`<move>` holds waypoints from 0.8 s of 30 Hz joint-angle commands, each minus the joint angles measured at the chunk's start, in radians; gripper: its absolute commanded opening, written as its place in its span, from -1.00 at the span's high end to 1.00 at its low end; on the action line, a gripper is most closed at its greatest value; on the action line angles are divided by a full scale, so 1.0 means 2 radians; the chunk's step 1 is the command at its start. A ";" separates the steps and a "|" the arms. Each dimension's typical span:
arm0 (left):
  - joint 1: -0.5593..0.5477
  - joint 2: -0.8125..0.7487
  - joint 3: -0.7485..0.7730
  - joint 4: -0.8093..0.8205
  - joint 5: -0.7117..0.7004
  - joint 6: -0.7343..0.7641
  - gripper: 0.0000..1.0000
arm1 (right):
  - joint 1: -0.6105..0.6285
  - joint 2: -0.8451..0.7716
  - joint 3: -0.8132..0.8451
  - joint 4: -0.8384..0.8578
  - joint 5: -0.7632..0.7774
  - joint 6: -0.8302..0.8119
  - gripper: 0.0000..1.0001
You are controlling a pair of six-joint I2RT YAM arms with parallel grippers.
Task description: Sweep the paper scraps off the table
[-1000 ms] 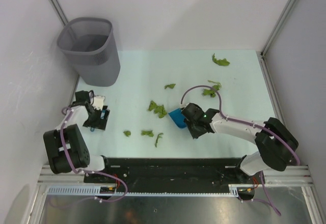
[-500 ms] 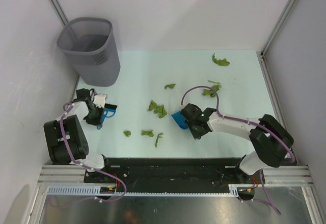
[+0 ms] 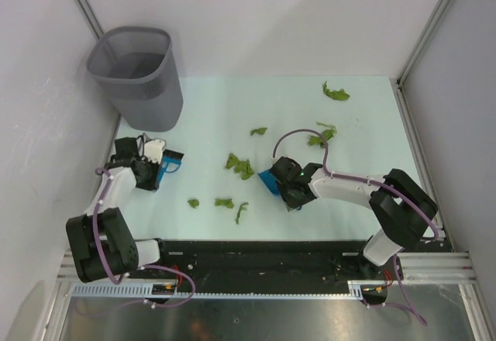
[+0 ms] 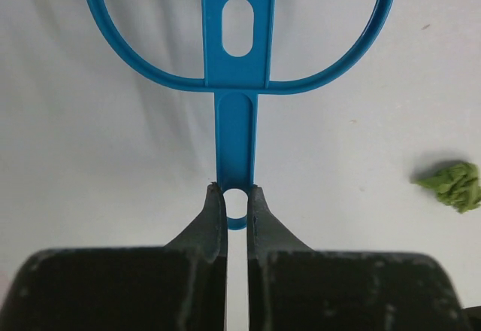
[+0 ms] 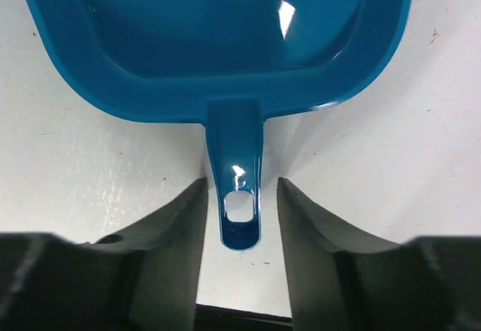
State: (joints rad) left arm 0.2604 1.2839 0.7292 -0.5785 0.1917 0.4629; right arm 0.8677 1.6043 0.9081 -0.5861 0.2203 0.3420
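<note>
Several green paper scraps lie on the pale table (image 3: 364, 163): one far right (image 3: 335, 91), one mid-table (image 3: 239, 165), a small group near the front (image 3: 224, 201). One scrap (image 4: 453, 184) also shows in the left wrist view. My left gripper (image 3: 155, 172) (image 4: 235, 195) is shut on the end of the blue brush handle (image 4: 237, 132); the brush (image 3: 169, 162) sits at the table's left. My right gripper (image 3: 279, 187) (image 5: 241, 199) is open. The blue dustpan's (image 3: 268, 179) handle (image 5: 237, 158) lies between its fingers with a gap on each side.
A grey mesh wastebasket (image 3: 139, 77) stands at the back left corner, just behind the left arm. White walls close in the left, back and right sides. The arms' black base rail (image 3: 256, 256) runs along the near edge.
My left gripper went from open to shut on the brush handle and carried the brush slightly away from me. My right jaws parted from the dustpan handle, and the dustpan slid a little left.
</note>
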 commanded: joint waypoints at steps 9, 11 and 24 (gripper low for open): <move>-0.086 -0.096 0.068 -0.025 0.051 -0.050 1.00 | -0.002 -0.080 0.022 -0.044 0.029 0.005 -0.88; -0.099 -0.107 0.104 -0.044 0.061 -0.058 1.00 | 0.000 -0.103 0.060 -0.063 0.049 0.000 -0.99; -0.160 -0.202 0.235 -0.092 0.102 -0.116 1.00 | 0.064 -0.117 0.166 0.468 -0.046 0.072 -1.00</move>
State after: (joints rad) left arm -0.0189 0.9379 1.1477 -0.7212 0.3470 0.3023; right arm 0.9501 1.2613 1.2144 -0.1135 0.2100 0.3832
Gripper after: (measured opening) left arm 0.049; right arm 0.994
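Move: The left hand already grips the brush's handle about 4 cm off the table, the brush's middle some 5 cm ahead and 3 cm right of it; the middle scraps are about 6 cm ahead and 22 cm right, the bin roughly 21 cm straight ahead. From the right hand, the brush is about 9 cm ahead and 32 cm left, the dustpan's middle 6 cm ahead and 3 cm left, and the middle scraps 10 cm ahead and 13 cm left. The right hand opens wide around the dustpan handle and, after a slow start, lifts off fast, climbing some 32 cm while swinging left towards the raised brush, its fingers turning from straight down to point forward and left. The left hand keeps its shut grip on the brush handle and carries the brush up about 24 cm and to the right, tipping the fingers up and forward by some 35 degrees, so that the two hands draw together high over the table. ##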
